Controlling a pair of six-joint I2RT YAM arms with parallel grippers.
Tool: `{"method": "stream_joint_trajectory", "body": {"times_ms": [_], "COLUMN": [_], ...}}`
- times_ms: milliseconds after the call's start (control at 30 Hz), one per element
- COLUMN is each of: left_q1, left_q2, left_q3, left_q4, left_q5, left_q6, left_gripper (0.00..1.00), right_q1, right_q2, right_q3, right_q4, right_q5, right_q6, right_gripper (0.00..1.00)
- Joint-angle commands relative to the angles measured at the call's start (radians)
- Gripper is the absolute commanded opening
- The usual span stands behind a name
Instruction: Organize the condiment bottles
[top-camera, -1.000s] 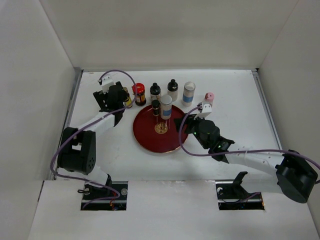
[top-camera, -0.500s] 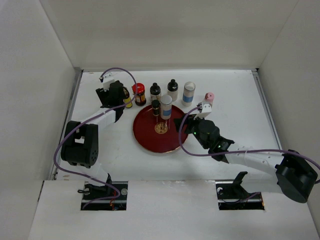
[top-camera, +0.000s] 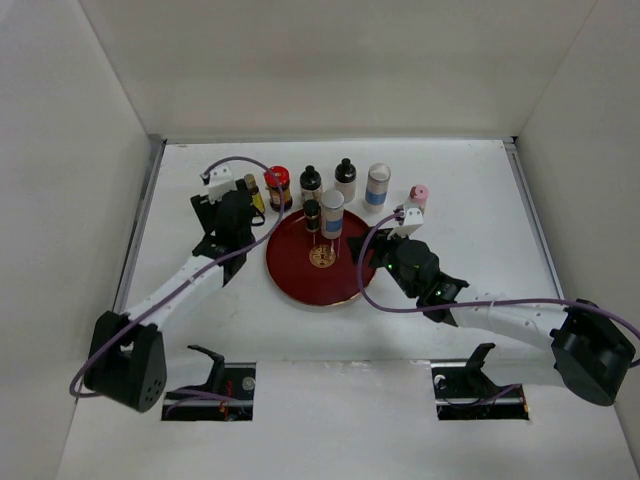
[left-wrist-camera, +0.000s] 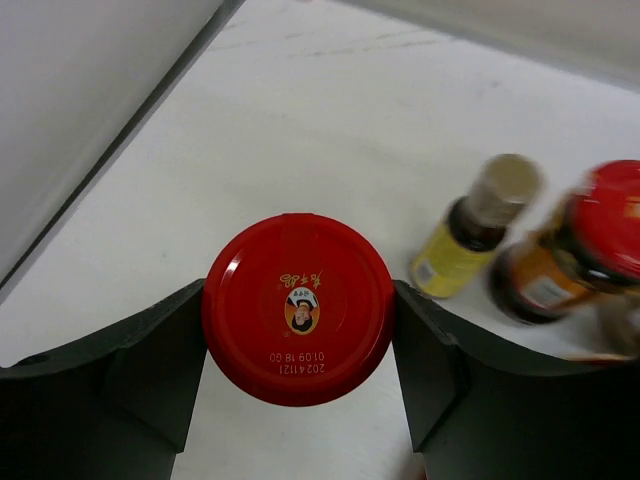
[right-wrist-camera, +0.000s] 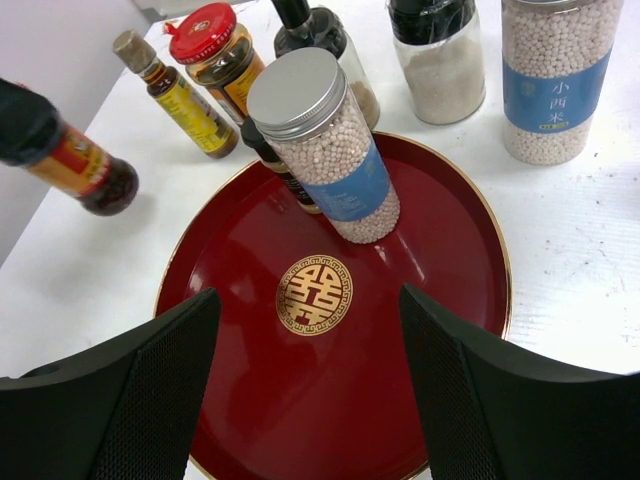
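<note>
My left gripper (left-wrist-camera: 298, 312) is shut on a red-lidded jar (left-wrist-camera: 298, 300), one finger on each side of its lid. In the right wrist view this dark jar (right-wrist-camera: 80, 165) hangs tilted just above the table, left of the plate. Behind it stand a yellowish bottle (left-wrist-camera: 462, 240) and a second red-lidded jar (top-camera: 277, 185). The round dark-red plate (top-camera: 300, 275) holds a white-and-blue cylinder (right-wrist-camera: 325, 140) and a small dark bottle (right-wrist-camera: 275, 155). My right gripper (right-wrist-camera: 308, 300) hovers open and empty over the plate's right edge.
Behind the plate stand a black-capped dark bottle (top-camera: 311, 181), a white-bodied bottle (top-camera: 345, 178) and another white-and-blue cylinder (top-camera: 377, 186). A pink-capped bottle (top-camera: 419, 195) stands just beyond the right gripper (top-camera: 385, 250). White walls close in the table's left, back and right.
My left gripper has closed on the red-lidded jar and drawn it nearer and slightly right, towards the plate. The right arm has not moved.
</note>
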Motion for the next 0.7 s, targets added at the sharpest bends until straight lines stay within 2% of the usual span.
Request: {"method": "stream_joint_trajectory", "body": {"times_ms": [0,133,267,367,667], "left_q1": [-0.123,-0.269,-0.383,-0.414,-0.403], "left_q2": [-0.151,-0.199,-0.154,-0.085,0.059], "left_q3": [0.026,0.028,0.054,0.072,0.049], "left_q4": [0.095,0.024,0.018,0.058,0.22], "left_q5": [-0.088,-0.08,-0.042,-0.002,0.099], "left_q6": [0.05,0.024,-0.022,-0.04,-0.06], "left_gripper": [0.31,0.31,0.31,0.31,0.32], "right_q1": [0.003,-0.011,-0.036,-0.045,-0.097], "right_q2": [-0.012,-0.031,-0.046,-0.061,-0.08], "right_q3": [-0.005,-0.014,-0.025,-0.031,-0.048], "right_q4": [0.053,0.056,0.058,0.058,0.052], "right_q5": [-0.016,-0.016,-0.016,-0.013,-0.007], "right_q6": [0.004,0.004,0.01,0.011,0.024], "right_gripper": [0.76,0.76,0.76,0.76,0.76]}}
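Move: The left hand already holds the red-lidded jar clear of the table. The plate it is bound for has its middle about 20 cm to the right, 3 cm back and some 12 cm below. On the plate, the small black-capped bottle stands about 19 cm right and 5 cm ahead, the beige-filled jar 23 cm right and 3 cm ahead. The yellow-label bottle is 9 cm ahead, 5 cm right. From the empty right hand, the plate's middle lies 8 cm ahead, 5 cm left. Rightward in a quick arc, the left hand carries the red-lidded jar to over the plate's left part, about 17 cm across and a little back, rising some 5 cm before sinking about 9. Its wrist swings nearly 30 degrees clockwise and the fingers keep their grip. The open right hand eases about 3 cm right, away from the plate's middle. ##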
